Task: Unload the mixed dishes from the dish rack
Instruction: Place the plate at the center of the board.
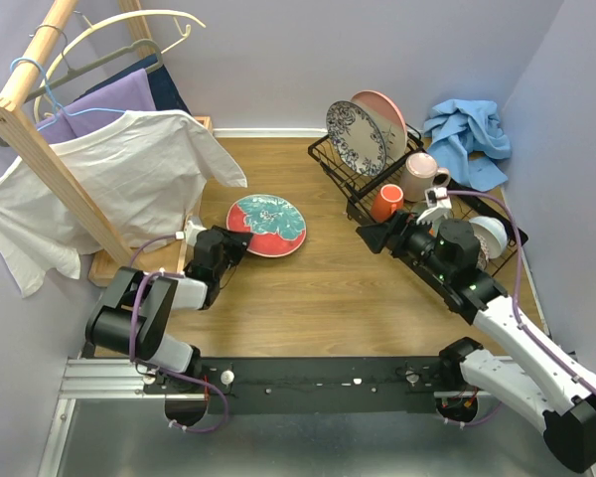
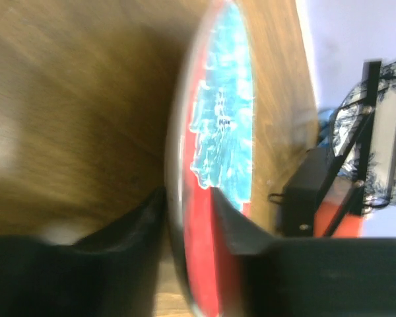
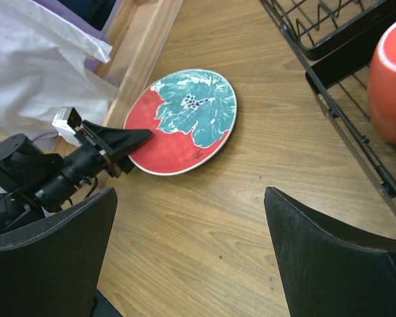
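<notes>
A red plate with a teal flower [image 1: 268,224] [image 3: 185,125] [image 2: 224,119] lies tilted on the wooden table. My left gripper [image 1: 240,241] [image 2: 188,191] straddles its near-left rim, one finger under and one over, slightly apart from it. The dish rack [image 1: 353,179] [image 3: 330,72] stands at the back right. It holds a patterned plate [image 1: 356,137], a pink plate [image 1: 385,111], a pink mug [image 1: 419,177], an orange mug [image 1: 385,202] [image 3: 391,79] and a white bowl [image 1: 492,234]. My right gripper [image 1: 368,236] [image 3: 191,191] hangs wide open over bare table beside the rack, holding nothing.
A wooden clothes rack with a white T-shirt [image 1: 119,179] and purple garment [image 1: 114,99] fills the left side; its wooden base [image 3: 142,59] runs just left of the plate. A blue cloth [image 1: 469,139] is bunched behind the rack by the right wall.
</notes>
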Robot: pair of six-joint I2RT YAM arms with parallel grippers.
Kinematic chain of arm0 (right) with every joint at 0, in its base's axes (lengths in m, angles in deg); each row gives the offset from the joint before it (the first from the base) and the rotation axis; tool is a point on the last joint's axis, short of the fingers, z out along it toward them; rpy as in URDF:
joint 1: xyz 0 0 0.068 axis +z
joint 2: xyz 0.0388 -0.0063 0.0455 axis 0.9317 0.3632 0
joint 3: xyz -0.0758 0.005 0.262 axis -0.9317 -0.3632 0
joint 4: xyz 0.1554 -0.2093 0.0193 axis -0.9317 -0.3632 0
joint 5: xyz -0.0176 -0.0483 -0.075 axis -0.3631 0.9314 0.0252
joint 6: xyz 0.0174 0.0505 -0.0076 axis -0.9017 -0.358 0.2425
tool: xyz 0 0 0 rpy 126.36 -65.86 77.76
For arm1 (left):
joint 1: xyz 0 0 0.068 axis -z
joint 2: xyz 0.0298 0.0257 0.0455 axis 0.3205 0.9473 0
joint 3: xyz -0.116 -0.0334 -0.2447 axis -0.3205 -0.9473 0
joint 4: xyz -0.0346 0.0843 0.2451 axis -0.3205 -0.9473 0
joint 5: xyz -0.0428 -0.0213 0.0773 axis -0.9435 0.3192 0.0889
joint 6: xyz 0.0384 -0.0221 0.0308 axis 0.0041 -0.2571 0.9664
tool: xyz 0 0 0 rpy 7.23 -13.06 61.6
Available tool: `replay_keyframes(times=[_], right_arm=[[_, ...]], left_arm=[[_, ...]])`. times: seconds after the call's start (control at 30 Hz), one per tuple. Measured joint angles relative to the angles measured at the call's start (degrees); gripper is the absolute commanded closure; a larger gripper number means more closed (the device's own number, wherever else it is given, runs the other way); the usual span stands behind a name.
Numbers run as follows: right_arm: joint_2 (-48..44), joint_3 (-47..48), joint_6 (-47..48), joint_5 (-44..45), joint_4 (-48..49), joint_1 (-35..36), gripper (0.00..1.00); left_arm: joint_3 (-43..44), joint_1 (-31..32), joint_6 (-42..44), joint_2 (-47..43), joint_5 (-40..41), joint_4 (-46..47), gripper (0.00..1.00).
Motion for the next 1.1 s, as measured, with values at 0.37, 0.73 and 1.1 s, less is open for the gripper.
replay_keyframes(times=[0.37,0.73,1.1], right_arm=[[-0.8,2.3,4.0,2.4,-5.1,0.0,0.00],[0.3,5.9,8.3,8.1,-9.2,0.0,0.00],[6.1,13.2,16.6,12.4,-12.3,0.0,0.00]], left_arm=[[0.5,-0.2,-0.2,0.5,-1.6,1.3,0.11],[11.3,-0.2,9.7,-9.4,-1.4,-28.5,0.01],[14.8,-0.2,21.1,-14.5,0.7,-47.9,0.01]])
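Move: The left hand has the flowered plate by its near left rim just above the board; the plate's middle lies about 4 cm ahead, 6 cm to the right and 2 cm lower, and the wooden stand base's edge is some 12 cm left and 2 cm ahead. The empty right hand has the red mug roughly 12 cm ahead, 4 cm to its right and 14 cm below; the patterned plate stands about 25 cm ahead, 2 cm left and 10 cm lower. The left hand opens its already loosening fingers to full width while staying almost in place by the rim, then comes clear of the flowered plate, backing about 4 cm towards its base and 2 cm left as the wrist rolls its left side up and tips further down, some 30 degrees in all. Meanwhile the right hand, open and empty, drifts right, then forward and slightly up over the table towards the red mug, about 5 cm altogether, rolling its left side down some 20 degrees. ##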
